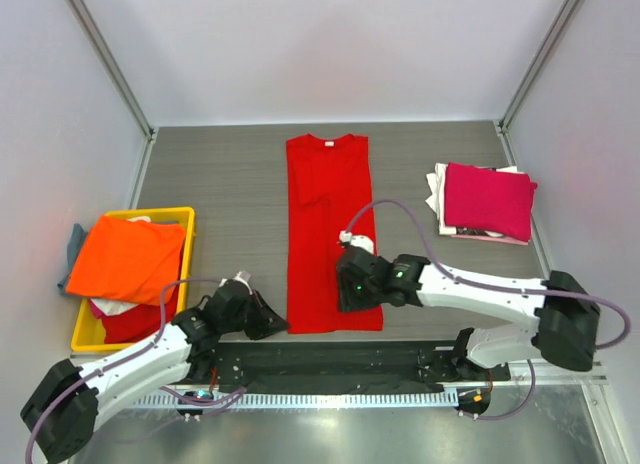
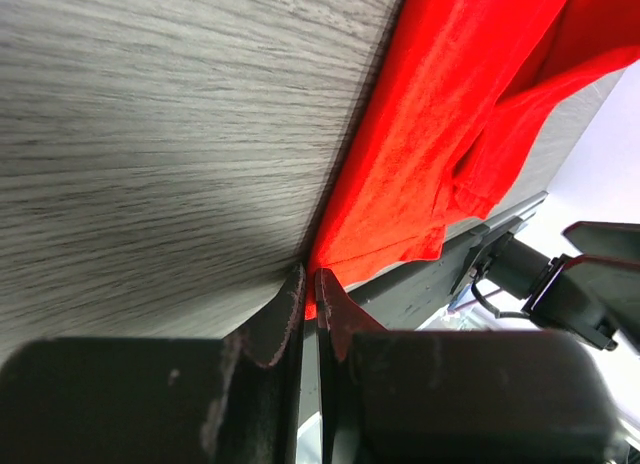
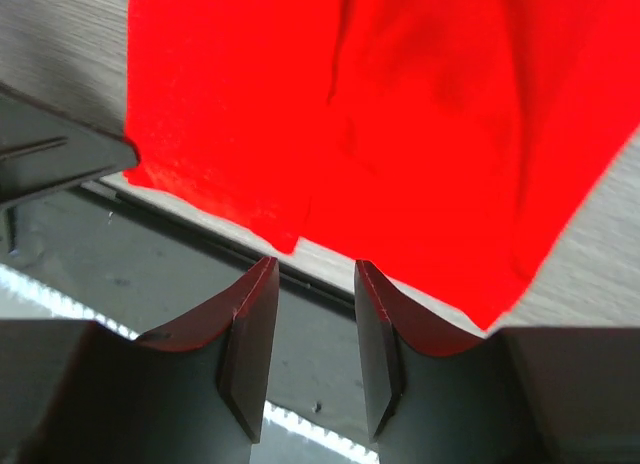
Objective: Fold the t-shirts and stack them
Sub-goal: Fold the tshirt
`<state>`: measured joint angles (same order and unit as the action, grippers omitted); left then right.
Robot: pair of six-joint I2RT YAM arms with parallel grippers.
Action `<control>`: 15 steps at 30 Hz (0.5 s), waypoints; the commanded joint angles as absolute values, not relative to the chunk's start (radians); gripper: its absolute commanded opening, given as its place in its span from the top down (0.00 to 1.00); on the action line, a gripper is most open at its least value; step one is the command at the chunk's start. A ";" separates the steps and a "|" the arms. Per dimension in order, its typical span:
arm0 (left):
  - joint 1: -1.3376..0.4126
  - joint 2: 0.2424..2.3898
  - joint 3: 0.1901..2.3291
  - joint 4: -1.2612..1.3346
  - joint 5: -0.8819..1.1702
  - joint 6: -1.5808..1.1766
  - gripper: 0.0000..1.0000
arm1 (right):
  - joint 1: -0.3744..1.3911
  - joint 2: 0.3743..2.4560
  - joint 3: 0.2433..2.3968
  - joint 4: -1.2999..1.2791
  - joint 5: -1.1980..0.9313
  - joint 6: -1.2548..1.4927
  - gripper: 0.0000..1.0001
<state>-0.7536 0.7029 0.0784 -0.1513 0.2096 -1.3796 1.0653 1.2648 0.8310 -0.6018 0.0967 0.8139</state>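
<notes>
A bright red t-shirt [image 1: 325,214] lies flat mid-table as a long narrow strip, collar at the far end. My left gripper [image 1: 278,324] sits low at the shirt's near left corner. In the left wrist view its jaws [image 2: 308,274] stand a thin slit apart, with the red hem [image 2: 430,134] just at the tips. My right gripper [image 1: 350,299] hovers over the near right part of the strip. In the right wrist view it [image 3: 315,266] is open with nothing between the fingers, just short of the shirt's hem [image 3: 400,114]. A folded magenta t-shirt [image 1: 488,199] rests on a white one [image 1: 440,189] at the right.
A yellow crate [image 1: 85,329] stands at the left with an orange t-shirt [image 1: 125,259] heaped on top and a red one [image 1: 135,324] under it. A grey-blue cloth [image 1: 75,239] pokes out over the crate's left side. A black rail [image 1: 330,359] runs along the near edge.
</notes>
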 commanded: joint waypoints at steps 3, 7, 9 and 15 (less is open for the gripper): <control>-0.759 0.666 0.095 -0.187 0.176 -1.373 0.92 | 1.137 1.413 0.972 -0.588 0.248 0.776 0.57; -0.759 0.658 0.097 -0.193 0.176 -1.376 0.92 | 1.155 1.506 1.043 -0.588 0.253 0.750 0.59; -0.759 0.663 0.098 -0.192 0.178 -1.377 0.92 | 1.160 1.545 1.054 -0.588 0.258 0.741 0.59; -0.759 0.663 0.106 -0.192 0.184 -1.379 0.92 | 1.161 1.617 1.080 -0.584 0.255 0.729 0.60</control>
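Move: The left hand still has its nearly shut fingertips on the t-shirt's bottom left corner, right at its hand point. The right hand hangs part-open over the shirt's lower end: from it that corner lies about 11 cm to the left, 2 cm back and 5 cm below. At the same depth, the middle of the bottom hem is some 3 cm back and 1 cm left, and the bottom right corner 3 cm back and 8 cm right. The right hand sweeps on left across the lower end of the t-shirt towards the corner at the left fingertips, about 4 cm, easing off as it sinks 3 cm towards the cloth and edges just under 2 cm forward. Its wrist turns some 10 degrees so that the fingers point more steeply down, their gap kept part-open, while the left hand stays in place with its fingertips on the bottom left corner. ##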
